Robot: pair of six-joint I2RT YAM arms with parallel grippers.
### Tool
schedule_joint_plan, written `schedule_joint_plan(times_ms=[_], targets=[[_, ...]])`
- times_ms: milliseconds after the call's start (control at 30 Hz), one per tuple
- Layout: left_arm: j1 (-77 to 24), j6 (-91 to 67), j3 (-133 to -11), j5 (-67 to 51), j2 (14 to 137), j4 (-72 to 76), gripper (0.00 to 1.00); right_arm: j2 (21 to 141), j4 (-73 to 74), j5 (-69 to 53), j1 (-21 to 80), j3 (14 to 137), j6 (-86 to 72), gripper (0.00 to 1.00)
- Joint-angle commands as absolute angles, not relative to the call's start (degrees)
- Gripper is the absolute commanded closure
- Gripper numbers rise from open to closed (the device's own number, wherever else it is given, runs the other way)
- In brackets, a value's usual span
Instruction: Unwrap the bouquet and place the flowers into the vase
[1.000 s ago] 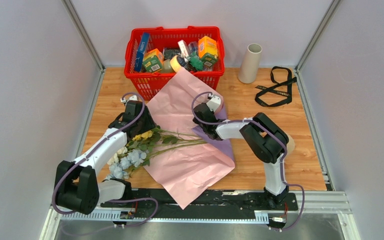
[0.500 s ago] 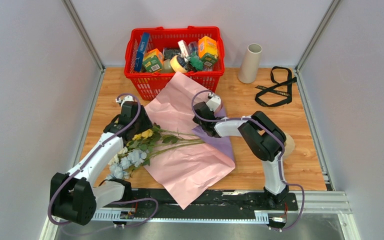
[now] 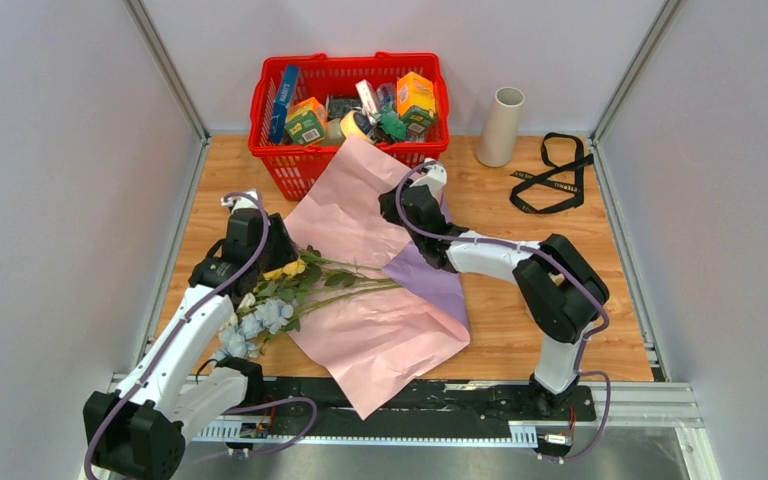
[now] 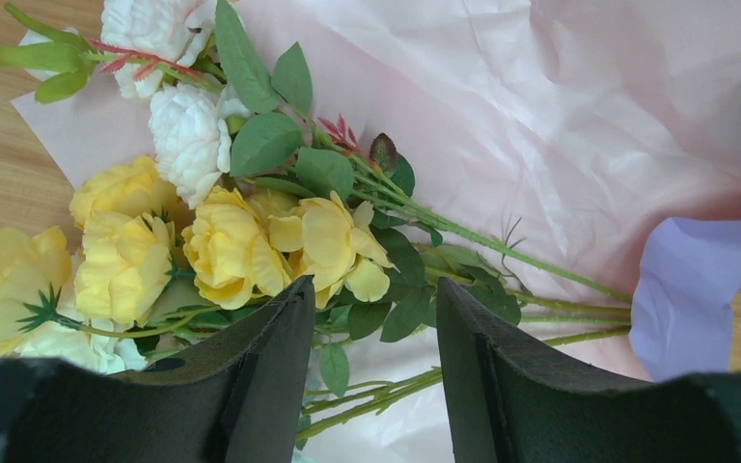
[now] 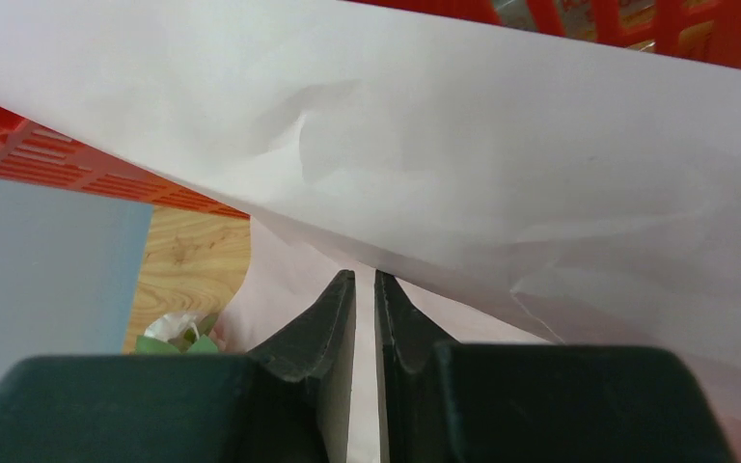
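Observation:
The bouquet lies unwrapped. Its flowers (image 3: 270, 295), yellow, white and light blue on green stems, rest on a spread pink paper sheet (image 3: 360, 220). A lilac sheet (image 3: 435, 280) shows beside it. My left gripper (image 3: 265, 245) hovers open over the yellow blooms (image 4: 232, 241), stems visible between its fingers (image 4: 371, 289), nothing gripped. My right gripper (image 3: 400, 205) is raised over the pink sheet's far part near the basket. Its jaws (image 5: 365, 275) stand a narrow slit apart with pink paper seen between them. The beige vase (image 3: 501, 125) stands upright at the back right.
A red basket (image 3: 300, 165) of groceries stands at the back, and the pink sheet's far corner leans on its front wall (image 5: 58, 164). A black ribbon (image 3: 550, 175) lies on the wood right of the vase. White walls enclose the table on both sides.
My right gripper has moved away toward the basket, uncovering more of the lilac sheet. My left gripper has drawn back a little to the left. The flowers have stayed put.

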State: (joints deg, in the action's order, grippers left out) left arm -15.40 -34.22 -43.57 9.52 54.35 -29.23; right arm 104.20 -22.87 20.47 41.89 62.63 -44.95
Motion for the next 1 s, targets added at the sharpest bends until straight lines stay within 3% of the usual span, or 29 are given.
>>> schedule_joint_plan(times_ms=[0, 200, 567, 767, 967], targets=[[-15.4, -33.5, -43.0, 7.8, 52.7, -29.5, 0.42, 107.9, -24.3, 21.6, 39.8, 65.9, -45.1, 0.85], [-15.4, -38.2, -37.3, 0.4, 51.2, -24.6, 0.42, 117.1, -19.3, 24.0, 38.1, 70.0, -45.0, 0.85], [-15.4, -37.5, -40.5, 4.7, 53.5, -29.0, 0.42, 116.5, -13.5, 27.0, 38.1, 69.9, -46.3, 0.84], [-15.3, -36.8, -39.9, 4.8, 52.7, -29.4, 0.41, 112.0, -7.6, 24.7, 38.0, 71.5, -43.3, 0.77], [-15.3, -35.7, -40.9, -3.7, 56.8, -25.5, 0.41, 100.8, -3.5, 14.1, 37.9, 72.0, -29.3, 0.58]])
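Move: The right hand hovers by the wrapping paper's raised far flap, its middle some 4 cm ahead, 3 cm left and 6 cm below. The red basket stands about 16 cm ahead and 7 cm left of this hand; the flower stems lie around 14 cm back, 6 cm left and 12 cm down. From the half-open left hand, the flowers' middle is roughly 4 cm back, 1 cm left and 11 cm below. Right hand dips 12 cm onto the far flap, then lifts 5, opening; left hand sinks towards the flowers. ##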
